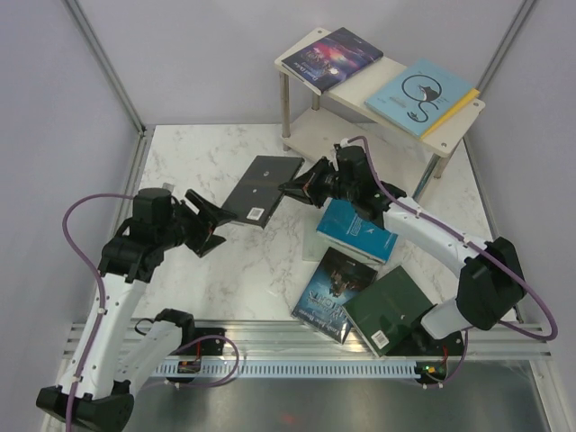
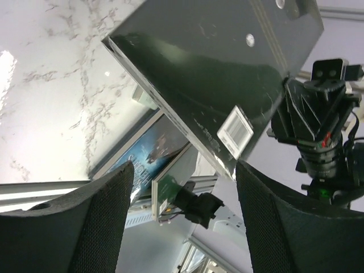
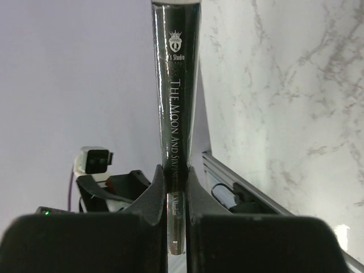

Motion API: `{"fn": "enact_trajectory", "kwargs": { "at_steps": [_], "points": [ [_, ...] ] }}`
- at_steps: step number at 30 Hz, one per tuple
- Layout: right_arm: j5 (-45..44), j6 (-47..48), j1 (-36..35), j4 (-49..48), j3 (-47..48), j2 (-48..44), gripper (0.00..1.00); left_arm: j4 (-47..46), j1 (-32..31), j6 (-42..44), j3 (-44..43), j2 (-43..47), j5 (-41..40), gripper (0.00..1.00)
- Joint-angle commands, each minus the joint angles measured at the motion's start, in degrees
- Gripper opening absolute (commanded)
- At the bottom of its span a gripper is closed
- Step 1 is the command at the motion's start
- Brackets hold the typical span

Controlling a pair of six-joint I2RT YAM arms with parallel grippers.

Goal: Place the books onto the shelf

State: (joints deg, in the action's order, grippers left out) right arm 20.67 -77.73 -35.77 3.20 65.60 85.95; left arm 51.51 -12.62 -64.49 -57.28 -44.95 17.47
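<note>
A black book (image 1: 264, 186) with a barcode sticker hangs tilted above the table, and my right gripper (image 1: 299, 187) is shut on its spine edge. The right wrist view shows that spine (image 3: 176, 85) pinched between the two pads (image 3: 176, 179). My left gripper (image 1: 228, 230) stands open just short of the book's near corner. From the left wrist the black cover (image 2: 216, 74) fills the space above my open gripper (image 2: 185, 210), which holds nothing. The cream shelf (image 1: 358, 88) at the back right carries a purple galaxy book (image 1: 333, 54) and a cyan book (image 1: 421, 94) lying on a yellow one.
Four more books lie on the marble table (image 1: 180, 162) under the right arm: a blue one (image 1: 357, 231) on a pale green one, a dark blue one (image 1: 331, 286) and a dark green one (image 1: 393, 310). Pale walls with metal posts close in the left, right and back sides.
</note>
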Motion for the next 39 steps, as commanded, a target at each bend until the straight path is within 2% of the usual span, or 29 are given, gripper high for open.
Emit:
{"fn": "enact_trajectory", "kwargs": {
  "at_steps": [1, 8, 11, 17, 28, 31, 32, 34, 35, 38, 39],
  "points": [
    [0.7, -8.8, 0.1, -6.7, 5.1, -4.2, 0.00, -6.0, -0.1, -4.3, -3.5, -2.3, -1.3, 0.76],
    [-0.1, -20.9, 0.2, -18.3, -1.6, -7.5, 0.00, -11.5, 0.0, -9.2, -7.9, -5.5, -5.0, 0.77],
    [-1.6, -22.8, 0.0, -21.6, -2.9, -8.4, 0.00, -13.8, -0.1, -12.1, -8.4, -5.1, -7.2, 0.76],
    [-4.6, -29.0, -1.1, -28.8, -5.1, -8.7, 0.00, -14.2, -0.1, -15.0, -11.9, -5.9, -11.1, 0.61],
    [-10.3, -35.7, -4.4, -39.0, -3.1, -5.8, 0.00, -17.5, 0.0, -16.5, -15.2, -10.1, -10.2, 0.61],
    [-10.4, -36.8, -4.7, -40.2, -2.8, -5.3, 0.00, -17.5, 0.0, -16.5, -16.6, -11.4, -10.3, 0.54],
    [-10.2, -36.6, -4.7, -40.1, -2.6, -5.4, 0.00, -17.7, -0.1, -16.6, -16.9, -11.7, -10.5, 0.46],
    [-10.3, -36.3, -4.7, -39.8, -2.6, -5.6, 0.00, -17.9, -0.1, -16.7, -18.0, -12.1, -11.2, 0.36],
    [-10.0, -36.1, -4.7, -39.7, -2.7, -5.7, 0.00, -18.1, -0.1, -16.7, -18.4, -12.4, -11.3, 0.26],
    [-9.7, -35.2, -4.7, -38.8, -3.2, -6.2, 0.00, -18.1, 0.0, -16.7, -20.2, -13.8, -11.3, 0.25],
    [-9.8, -34.8, -4.7, -38.5, -3.5, -6.5, 0.00, -18.2, 0.0, -16.7, -20.5, -14.2, -10.3, 0.10]
  ]
}}
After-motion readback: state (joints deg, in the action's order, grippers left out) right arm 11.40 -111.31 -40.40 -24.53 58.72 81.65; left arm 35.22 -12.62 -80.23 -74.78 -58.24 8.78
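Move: The black book hangs by its spine edge from the right gripper, its middle some 5 cm to that gripper's left, 1 cm ahead and 2 cm below. From the open left gripper it lies about 10 cm ahead, 8 cm to the right and 2 cm lower. From the right gripper, the shelf's near left leg stands 23 cm ahead, 2 cm left and 10 cm down at mid-height; the blue book lies 17 cm right, 1 cm back, 24 cm down. Lift the black book about 10 cm with the right gripper still shut on its spine, rolling that wrist some 30 degrees so the fingertips swing up. Meanwhile bring the left gripper up about 13 cm and forward 10 cm to the book's short lower edge, levelling its fingers and turning them a little counter-clockwise, then close them to pinch that edge. ##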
